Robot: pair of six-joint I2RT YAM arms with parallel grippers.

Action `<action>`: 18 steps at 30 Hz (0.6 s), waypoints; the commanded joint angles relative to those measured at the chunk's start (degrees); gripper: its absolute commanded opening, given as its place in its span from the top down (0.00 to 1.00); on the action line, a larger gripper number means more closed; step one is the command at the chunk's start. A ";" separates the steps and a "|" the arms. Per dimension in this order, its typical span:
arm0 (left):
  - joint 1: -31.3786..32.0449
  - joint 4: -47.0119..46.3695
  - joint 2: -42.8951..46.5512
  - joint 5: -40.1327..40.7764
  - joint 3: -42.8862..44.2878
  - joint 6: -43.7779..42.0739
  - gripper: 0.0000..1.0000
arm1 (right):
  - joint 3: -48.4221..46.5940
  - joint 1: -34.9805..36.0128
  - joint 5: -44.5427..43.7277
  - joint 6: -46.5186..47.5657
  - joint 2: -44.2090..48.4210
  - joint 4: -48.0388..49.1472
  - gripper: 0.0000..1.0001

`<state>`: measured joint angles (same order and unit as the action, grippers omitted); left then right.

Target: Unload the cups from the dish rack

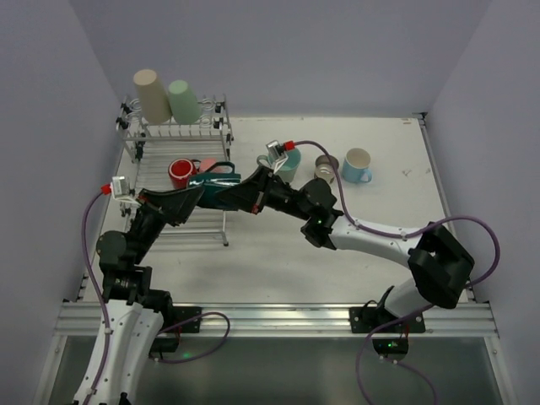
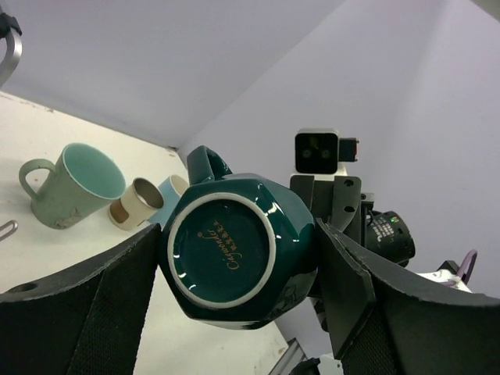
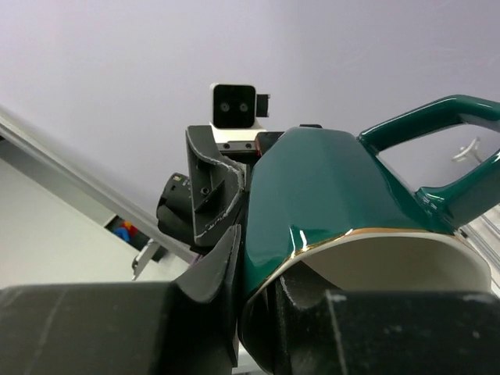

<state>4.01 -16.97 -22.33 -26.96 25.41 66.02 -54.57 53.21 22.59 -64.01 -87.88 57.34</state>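
A dark green mug (image 1: pixel 218 183) hangs in the air over the dish rack's (image 1: pixel 137 145) front right part, held by my right gripper. My left gripper (image 1: pixel 206 189) is opening around its body, and the mug's base (image 2: pixel 223 250) faces the left wrist camera between the two pads. My right gripper (image 1: pixel 235 192) is shut on the rim of the dark green mug (image 3: pixel 336 195), one finger (image 3: pixel 223 266) outside the wall and one inside. On the rack's raised tier, a beige cup (image 1: pixel 152 95) and a mint green cup (image 1: pixel 180 99) stand upside down. A red cup (image 1: pixel 180 173) and a pink cup (image 1: pixel 207 164) sit lower in the rack.
Three cups stand on the table right of the rack: a pale teal mug (image 1: pixel 289 167), a small grey-brown cup (image 1: pixel 326 166) and a light blue mug (image 1: pixel 358 165). The right arm stretches across the table's middle. Walls close in the left, back and right sides.
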 commanded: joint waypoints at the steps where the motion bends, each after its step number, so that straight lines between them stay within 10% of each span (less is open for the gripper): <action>1: 0.82 -0.53 -0.52 -3.71 3.76 -4.92 0.20 | 1.04 0.05 -6.67 5.98 4.81 -2.13 1.00; 5: 0.74 7.54 -3.68 -4.94 9.82 -13.52 0.00 | 3.50 -0.30 -9.75 13.71 11.40 -17.19 1.00; 18: 0.74 33.14 -6.24 17.54 12.93 -37.45 0.00 | -11.43 -5.04 -27.51 45.89 18.28 -75.16 1.00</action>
<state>4.58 9.50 -28.99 -17.39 41.06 34.26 -57.41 49.82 0.43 -28.88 -68.05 -6.66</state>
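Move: Both hands hold the dark green mug between them, the right by its rim. From the right hand, the standing teal mug is some 28 cm ahead, 11 cm right and 29 cm below; the brown cup stands level with the teal mug and 14 cm to its right. From the left hand, the red mug on the rack is about 20 cm ahead, 9 cm left and 19 cm lower, and the pink cup 20 cm ahead, 1 cm right and equally low. The left fingers open off the dark green mug's base end while the right keeps its pinch on the rim wall and carries the mug right and down, then also forward, about 15 cm in all towards the teal mug, its fingers tipping down some 45 degrees and swinging clockwise. The freed left hand lifts a little, then heads forward, left and down towards the rack's red mug, rolling its left side up. ##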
